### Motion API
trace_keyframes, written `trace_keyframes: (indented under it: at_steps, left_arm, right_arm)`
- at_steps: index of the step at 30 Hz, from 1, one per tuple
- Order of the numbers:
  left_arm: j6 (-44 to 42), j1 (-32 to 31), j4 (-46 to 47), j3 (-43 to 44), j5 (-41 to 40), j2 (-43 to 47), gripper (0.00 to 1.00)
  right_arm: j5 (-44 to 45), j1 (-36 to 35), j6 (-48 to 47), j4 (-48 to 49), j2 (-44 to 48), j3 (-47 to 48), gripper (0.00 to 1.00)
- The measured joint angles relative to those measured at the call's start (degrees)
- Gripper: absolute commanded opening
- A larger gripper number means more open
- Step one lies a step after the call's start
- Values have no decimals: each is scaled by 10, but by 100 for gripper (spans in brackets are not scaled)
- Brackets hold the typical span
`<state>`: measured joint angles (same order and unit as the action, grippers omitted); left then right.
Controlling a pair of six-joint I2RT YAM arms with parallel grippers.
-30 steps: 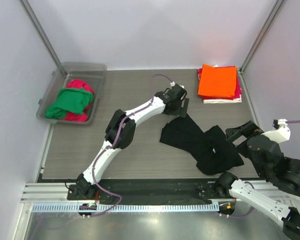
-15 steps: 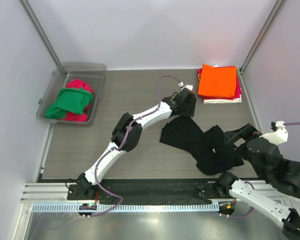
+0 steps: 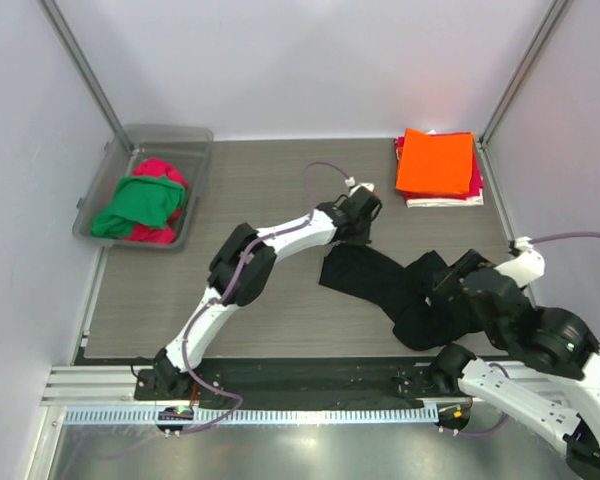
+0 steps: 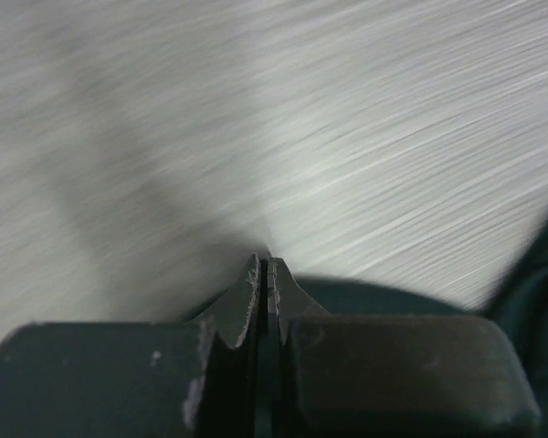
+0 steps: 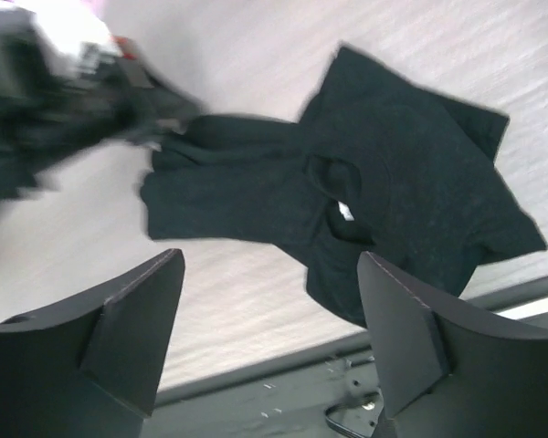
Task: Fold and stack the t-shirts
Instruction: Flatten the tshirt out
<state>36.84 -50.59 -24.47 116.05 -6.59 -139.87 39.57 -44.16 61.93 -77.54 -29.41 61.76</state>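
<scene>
A large black t-shirt (image 3: 390,285) lies crumpled on the table right of centre, also seen in the right wrist view (image 5: 384,192). My left gripper (image 3: 355,232) is at its far left corner, jaws shut (image 4: 267,263). Dark cloth (image 4: 384,299) sits just behind the fingers, and I cannot tell whether any is pinched. My right gripper (image 3: 448,290) hovers over the shirt's near right part, open (image 5: 269,315), with nothing between its fingers. A folded stack with an orange t-shirt (image 3: 436,160) on top, crimson (image 3: 477,180) and white under it, rests at the back right.
A clear grey plastic bin (image 3: 165,135) at the back left holds a green t-shirt (image 3: 135,205) on a crimson-pink one (image 3: 160,170). A metal rail (image 3: 310,375) runs along the table's near edge. Walls close in on three sides.
My left gripper went from open to shut and drew back a little toward the near edge. My right arm swung left over the black t-shirt, jaws slightly narrower.
</scene>
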Motion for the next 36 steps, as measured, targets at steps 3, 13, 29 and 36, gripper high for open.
trace_keyframes:
  at_steps: [3,13,29,36]
  left_arm:
    - [7,29,-40,-110,-13,86,0]
    - [22,126,-60,-379,-66,336,0]
    - [51,110,1,-549,-60,391,0]
    - [54,120,18,-564,-54,399,0]
  right_arm:
    - [-19,0,-7,29,-52,-36,78]
    - [-131,116,-122,237,-360,-50,61]
    - [-283,119,-280,429,-721,108,62]
    - [-294,96,-296,440,-741,88,7]
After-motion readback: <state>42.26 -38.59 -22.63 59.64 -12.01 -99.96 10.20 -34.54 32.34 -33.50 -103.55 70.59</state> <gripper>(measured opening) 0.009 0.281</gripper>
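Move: The left hand already pinches the black t-shirt's far left corner; the open table it will be drawn to lies about 25 cm to its left and 8 cm back, with the clear bin some 57 cm left and 13 cm ahead of the hand. The right hand hovers over the near side of the heaped t-shirt, whose middle is about 6 cm ahead, 4 cm left and 22 cm below, with the orange stack some 45 cm ahead and 5 cm right. The left hand, still shut on the corner, sweeps about 25 cm left away from the orange stack, rising some 4 cm on the way and then easing back and down to the table, turning a little counter-clockwise, and waits there with its hold. Meanwhile the right hand dives forward, left and down, nearly 20 cm each way, to the t-shirt's far edge near where the left hand had been, its wrist tipping down and swinging counter-clockwise about 30 degrees each, and begins closing its wide fingers over the cloth there at the end. ##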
